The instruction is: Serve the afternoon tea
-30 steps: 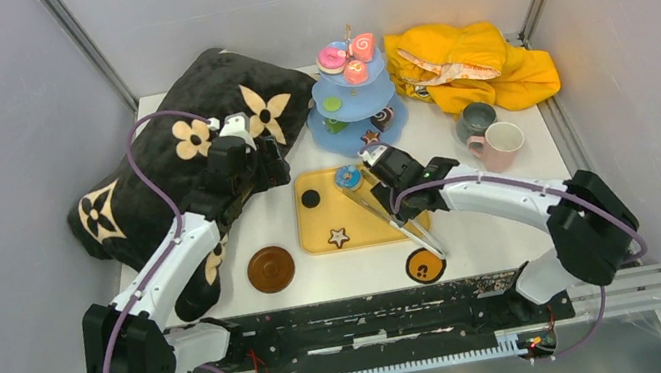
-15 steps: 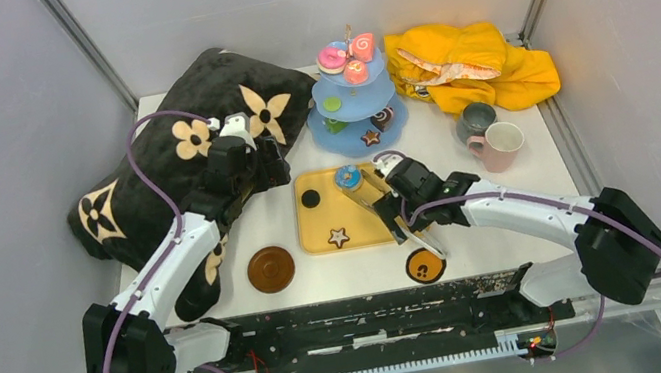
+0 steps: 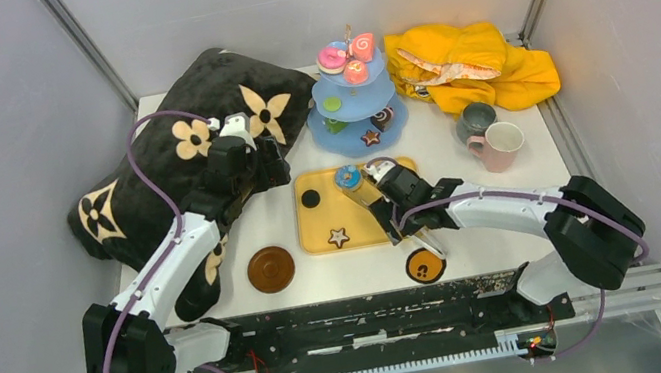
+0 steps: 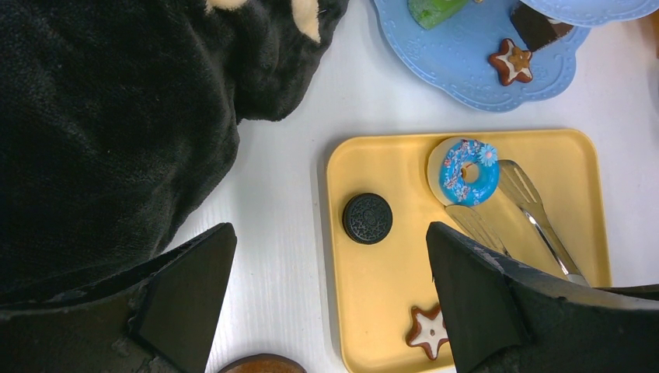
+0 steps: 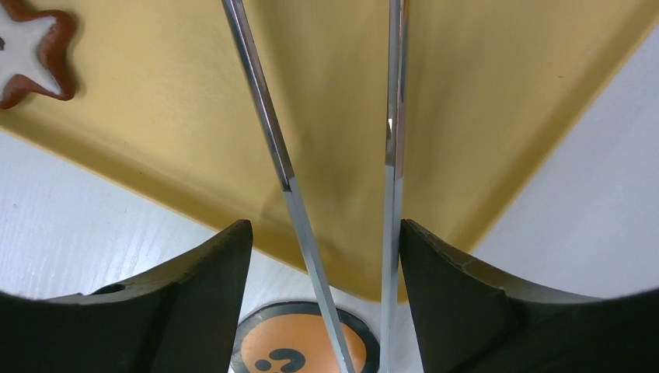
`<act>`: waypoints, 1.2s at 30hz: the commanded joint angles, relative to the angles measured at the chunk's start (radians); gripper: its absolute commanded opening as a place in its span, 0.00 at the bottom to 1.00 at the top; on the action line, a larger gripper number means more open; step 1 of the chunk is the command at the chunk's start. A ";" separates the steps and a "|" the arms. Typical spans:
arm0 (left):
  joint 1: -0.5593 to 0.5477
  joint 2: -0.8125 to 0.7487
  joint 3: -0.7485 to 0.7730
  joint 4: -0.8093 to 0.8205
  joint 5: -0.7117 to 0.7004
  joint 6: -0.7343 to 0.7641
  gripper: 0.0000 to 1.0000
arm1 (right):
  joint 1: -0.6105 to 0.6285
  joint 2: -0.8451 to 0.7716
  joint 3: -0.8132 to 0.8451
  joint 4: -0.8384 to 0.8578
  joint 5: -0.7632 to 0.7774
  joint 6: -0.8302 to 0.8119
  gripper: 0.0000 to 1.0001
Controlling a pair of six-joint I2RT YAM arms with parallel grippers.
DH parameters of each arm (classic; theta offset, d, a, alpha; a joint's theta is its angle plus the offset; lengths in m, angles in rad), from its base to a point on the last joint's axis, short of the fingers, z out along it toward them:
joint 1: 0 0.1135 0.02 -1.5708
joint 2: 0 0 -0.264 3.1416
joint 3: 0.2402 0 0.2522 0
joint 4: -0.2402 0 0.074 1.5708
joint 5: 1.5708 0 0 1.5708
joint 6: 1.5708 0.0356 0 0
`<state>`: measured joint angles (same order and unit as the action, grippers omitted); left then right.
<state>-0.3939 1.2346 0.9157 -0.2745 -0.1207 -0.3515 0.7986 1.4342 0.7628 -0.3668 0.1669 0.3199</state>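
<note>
A light-blue three-tier stand [image 3: 354,101] at the back holds pink swirl rolls on top and a star biscuit on its bottom tier [image 4: 466,74]. On the yellow tray [image 3: 332,217] lie a blue doughnut [image 4: 464,171], a dark round biscuit [image 4: 367,218], a star biscuit [image 4: 427,329] and metal tongs [image 5: 264,101]. My right gripper [image 5: 325,225] is open, low over the tray's near edge, with both tong arms between its fingers. My left gripper [image 4: 330,229] hangs open above the tray's left edge, holding nothing. The pink cup [image 3: 503,144] and grey mug [image 3: 476,120] stand at the right.
A black flowered cushion [image 3: 170,163] fills the left side, under the left arm. A yellow cloth [image 3: 474,66] is bunched at the back right. A brown coaster [image 3: 270,268] and an orange coaster [image 3: 425,265] lie near the front edge.
My right gripper has drawn back from the foot of the stand toward the near edge, over the tongs' handles, and its jaws stand wider. The left arm has not moved.
</note>
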 commanded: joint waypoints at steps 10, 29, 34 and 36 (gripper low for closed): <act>0.005 -0.015 0.017 0.034 -0.004 -0.036 1.00 | 0.007 0.021 -0.010 0.111 0.019 0.010 0.41; 0.004 -0.012 0.025 0.036 0.000 -0.037 1.00 | 0.007 -0.208 0.096 -0.238 0.003 -0.016 0.01; 0.005 -0.005 0.026 0.041 -0.001 -0.040 1.00 | -0.015 -0.334 0.177 -0.360 0.044 -0.016 0.01; 0.005 -0.003 0.024 0.045 0.003 -0.041 1.00 | -0.038 -0.355 0.232 -0.412 0.056 -0.024 0.01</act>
<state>-0.3939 1.2346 0.9157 -0.2745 -0.1211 -0.3515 0.7948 1.1435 0.8658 -0.6807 0.1707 0.3099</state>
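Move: The right hand holds the tongs' arms half apart, their tips already on either side of the blue donut, which lies about 11 cm ahead of the hand and 9 cm to its left, barely lower. The black cookie is 9 cm left of the donut and 2 cm nearer; the star cookie is level with the hand, some 13 cm left. The stand's lowest plate is roughly 21 cm ahead, 5 cm left. From the left hand, the donut is 14 cm right, 2 cm ahead and 15 cm below. The right fingers squeeze the two tong arms together until nearly shut, so the tips pinch the blue donut, while the hand eases only about 1 cm forward and left, low over the tray. With the squeeze done, the hand lifts some 8 cm, gathering speed, drawing 2–3 cm back and about as much right. ##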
